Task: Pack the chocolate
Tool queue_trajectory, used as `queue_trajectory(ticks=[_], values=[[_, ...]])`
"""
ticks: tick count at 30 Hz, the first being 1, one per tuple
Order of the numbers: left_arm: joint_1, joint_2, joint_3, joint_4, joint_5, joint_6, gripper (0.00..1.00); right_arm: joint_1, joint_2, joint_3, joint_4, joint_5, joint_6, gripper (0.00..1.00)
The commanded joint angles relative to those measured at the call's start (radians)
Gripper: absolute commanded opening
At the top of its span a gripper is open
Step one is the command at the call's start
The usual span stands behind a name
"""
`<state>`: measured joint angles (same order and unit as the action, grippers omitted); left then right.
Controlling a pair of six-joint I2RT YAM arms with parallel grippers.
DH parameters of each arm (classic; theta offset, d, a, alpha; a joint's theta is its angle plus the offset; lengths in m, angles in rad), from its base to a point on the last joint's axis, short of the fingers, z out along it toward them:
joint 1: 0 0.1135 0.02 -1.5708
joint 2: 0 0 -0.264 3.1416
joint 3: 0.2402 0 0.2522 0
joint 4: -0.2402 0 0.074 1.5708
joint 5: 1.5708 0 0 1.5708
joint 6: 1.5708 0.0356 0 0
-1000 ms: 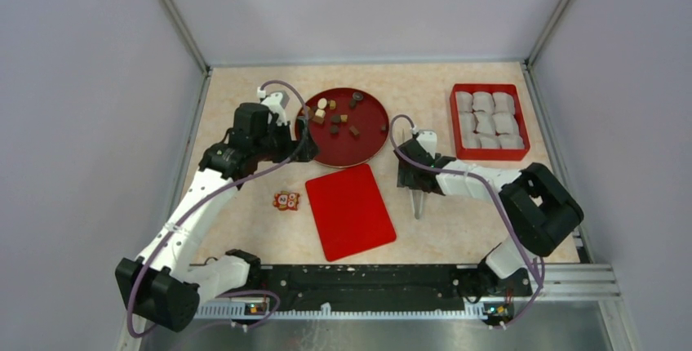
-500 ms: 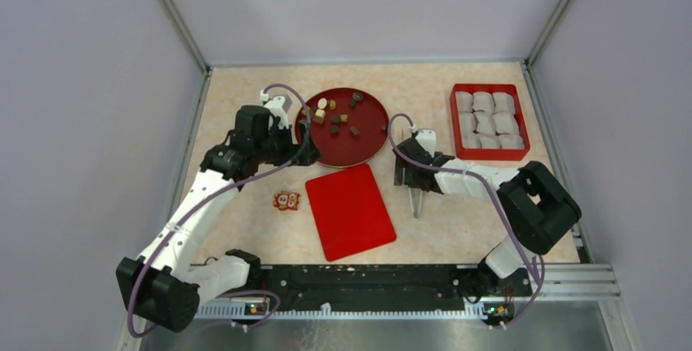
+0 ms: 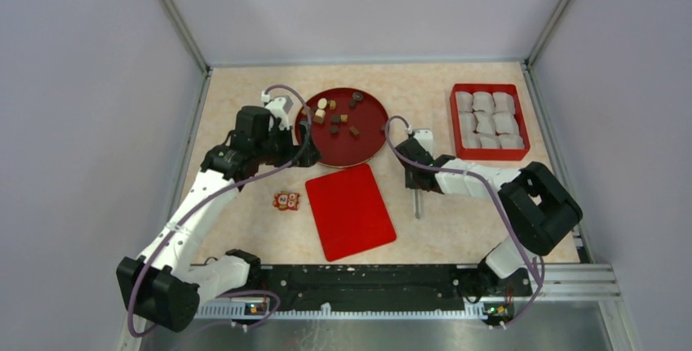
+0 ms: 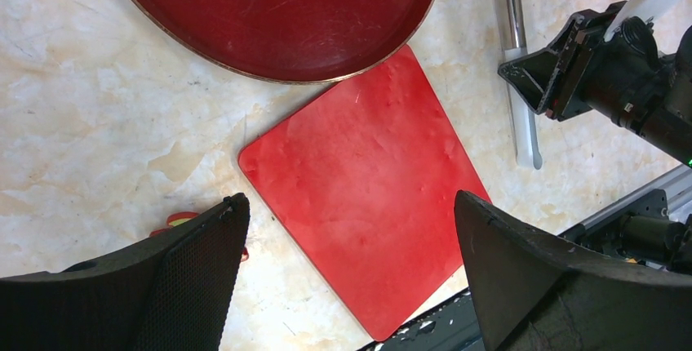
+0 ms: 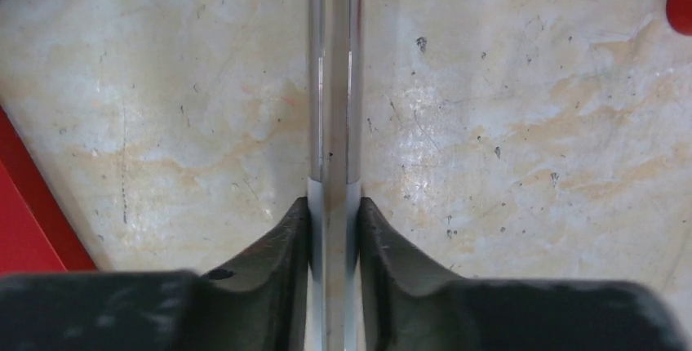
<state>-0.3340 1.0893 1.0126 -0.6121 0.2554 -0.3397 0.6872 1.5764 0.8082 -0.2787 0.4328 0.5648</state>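
Observation:
The chocolate (image 3: 334,118) lies as several small dark, tan and white chunks on a round red plate (image 3: 367,143). My left gripper (image 3: 303,126) hovers at the plate's left edge, open and holding nothing. In the left wrist view its fingers (image 4: 351,200) frame the flat red lid (image 4: 367,204); no chocolate shows there. My right gripper (image 3: 414,179) is low over the table, right of the plate, shut on metal tongs (image 3: 418,204). Up close, both fingers (image 5: 334,212) press on the two arms of the tongs (image 5: 334,82).
A red box (image 3: 454,122) of white crinkled paper cups stands at the back right. The flat red lid (image 3: 349,211) lies in the middle front. A small red-orange packet (image 3: 286,200) lies to its left. Grey walls enclose the table.
The right gripper's jaws have closed onto the tongs, and it has stayed in place. The left arm has barely moved.

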Motion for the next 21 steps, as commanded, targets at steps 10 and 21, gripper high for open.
queue_trajectory(ticks=[10,21], values=[[0.000,-0.036,-0.035,0.037,0.065,0.024,0.99,0.009,-0.130,0.093,-0.165,-0.033,-0.095,0.00],[0.001,-0.052,-0.074,0.070,0.021,-0.034,0.99,0.009,-0.208,0.232,-0.259,-0.143,-0.127,0.00]])
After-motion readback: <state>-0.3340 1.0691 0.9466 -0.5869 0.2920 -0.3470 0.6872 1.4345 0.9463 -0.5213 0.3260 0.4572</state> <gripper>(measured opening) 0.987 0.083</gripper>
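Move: The tongs stand right at the right hand, its fingers already at both sides of the white handle's front end, their middle about 1 cm farther out. The plate of chocolates is centred some 16 cm left of that hand and 11 ahead, the red board 14 cm left and 8 back, the red box 16 cm right and 12 ahead. From the left hand, the tongs lie about 20 cm right, 1 cm ahead and 20 below. The right fingers squeeze the tongs narrower, then lift them about 6 cm, turning slightly counter-clockwise. ##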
